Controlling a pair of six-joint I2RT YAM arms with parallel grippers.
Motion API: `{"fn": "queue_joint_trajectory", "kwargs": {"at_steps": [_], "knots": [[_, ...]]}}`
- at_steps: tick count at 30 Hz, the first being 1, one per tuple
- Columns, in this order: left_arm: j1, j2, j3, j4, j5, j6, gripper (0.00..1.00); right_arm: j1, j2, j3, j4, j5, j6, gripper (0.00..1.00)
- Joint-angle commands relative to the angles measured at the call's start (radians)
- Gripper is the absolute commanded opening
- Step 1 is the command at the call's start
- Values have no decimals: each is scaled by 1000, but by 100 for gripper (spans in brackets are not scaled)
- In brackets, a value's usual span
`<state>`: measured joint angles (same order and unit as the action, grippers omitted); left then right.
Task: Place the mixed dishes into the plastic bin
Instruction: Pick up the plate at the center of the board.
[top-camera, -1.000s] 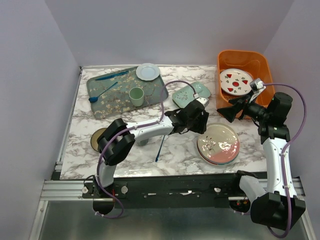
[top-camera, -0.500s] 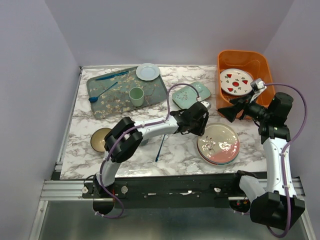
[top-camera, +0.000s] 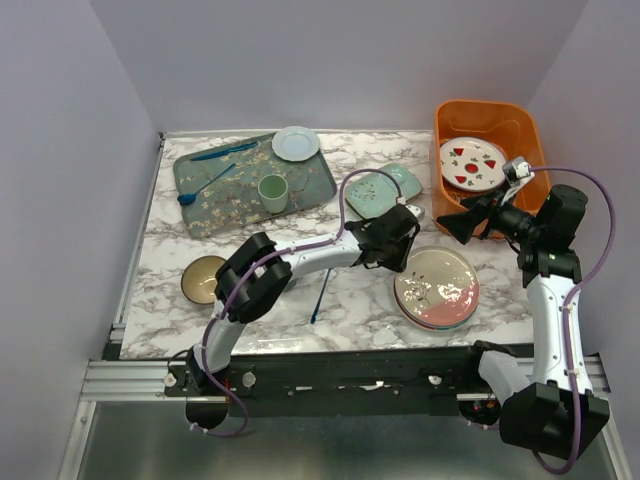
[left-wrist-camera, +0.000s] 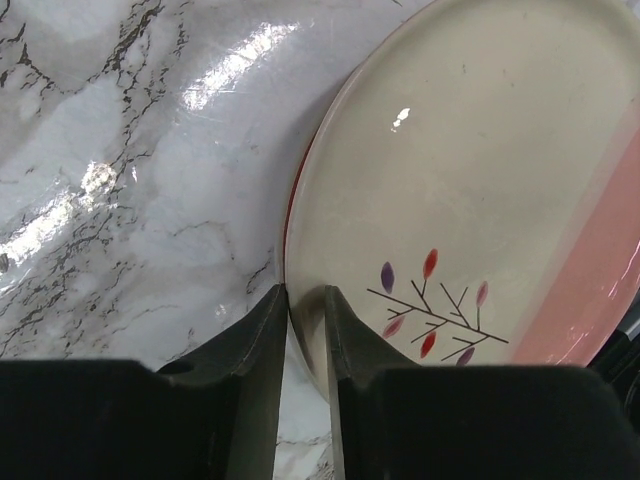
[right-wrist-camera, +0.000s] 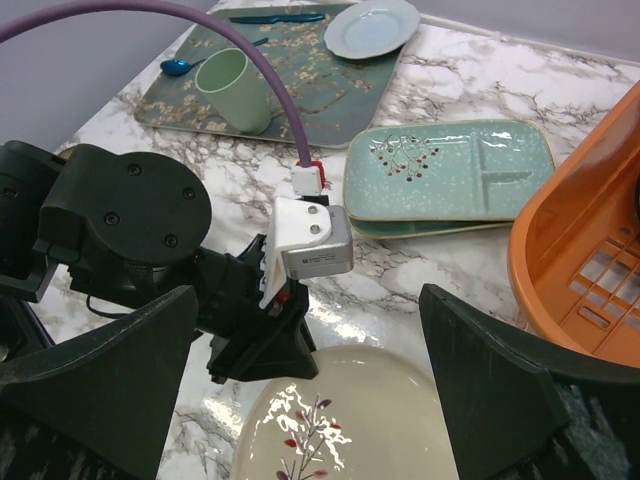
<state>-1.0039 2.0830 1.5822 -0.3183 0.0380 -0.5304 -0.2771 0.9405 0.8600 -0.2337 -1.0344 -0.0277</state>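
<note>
A cream plate with a twig pattern (top-camera: 437, 283) (left-wrist-camera: 480, 170) and a pink side tops a stack with a red edge below it, at the front right of the table. My left gripper (top-camera: 402, 258) (left-wrist-camera: 305, 292) is shut on the cream plate's left rim, one finger above it and one outside. The orange plastic bin (top-camera: 485, 108) at the back right holds a white plate with red marks (top-camera: 472, 163). My right gripper (top-camera: 447, 226) (right-wrist-camera: 308, 292) hovers open above the cream plate (right-wrist-camera: 340, 420), holding nothing. A pale-green divided dish (top-camera: 383, 188) lies behind the left gripper.
A tan bowl (top-camera: 203, 279) sits at the front left. The dark floral tray (top-camera: 215, 205) at the back left carries a green cup (top-camera: 272, 192), a small pale plate (top-camera: 296, 143) and blue utensils. A blue stick (top-camera: 322, 293) lies beside the left arm.
My left gripper has lowered to the plate stack and its jaws have narrowed onto the top plate's rim. The right arm has hardly moved.
</note>
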Motion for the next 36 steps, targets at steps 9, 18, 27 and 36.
{"fn": "queue_joint_trajectory", "kwargs": {"at_steps": [9, 18, 27, 36], "knots": [[-6, -64, -2, 11, 26, 12, 0, -16, 3, 25, -27, 2, -12, 100], [27, -162, -65, 88, 112, -11, 0, -20, 6, 25, -29, 2, -12, 100], [63, -253, -206, 226, 152, -49, 0, -25, 67, 50, -94, 7, -83, 100], [93, -333, -330, 303, 140, -46, 0, -22, 225, 157, -380, -52, -365, 98]]}}
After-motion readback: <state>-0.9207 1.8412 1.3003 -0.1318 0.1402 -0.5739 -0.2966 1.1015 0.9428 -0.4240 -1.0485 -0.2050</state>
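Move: The pink-and-cream plate tops the stack, its near-left rim already between the left hand's open fingertips; its middle lies about 10 cm right and 5 cm back, a centimetre lower. The green divided trays lie roughly 19 cm ahead and 4 cm left of that hand, and the fork about 19 cm left and 4 cm back. The plate's middle is some 20 cm below the right hand, 5 cm back and 2 cm left. The left fingers close on the rim of the top plate and pinch it, then raise it about 4 cm and carry it some 4 cm left while keeping their grip, the wrist rolling about 10 degrees with its right side up. Late on, the open right hand starts down towards the plate, sinking about 3 cm and tipping downward. ##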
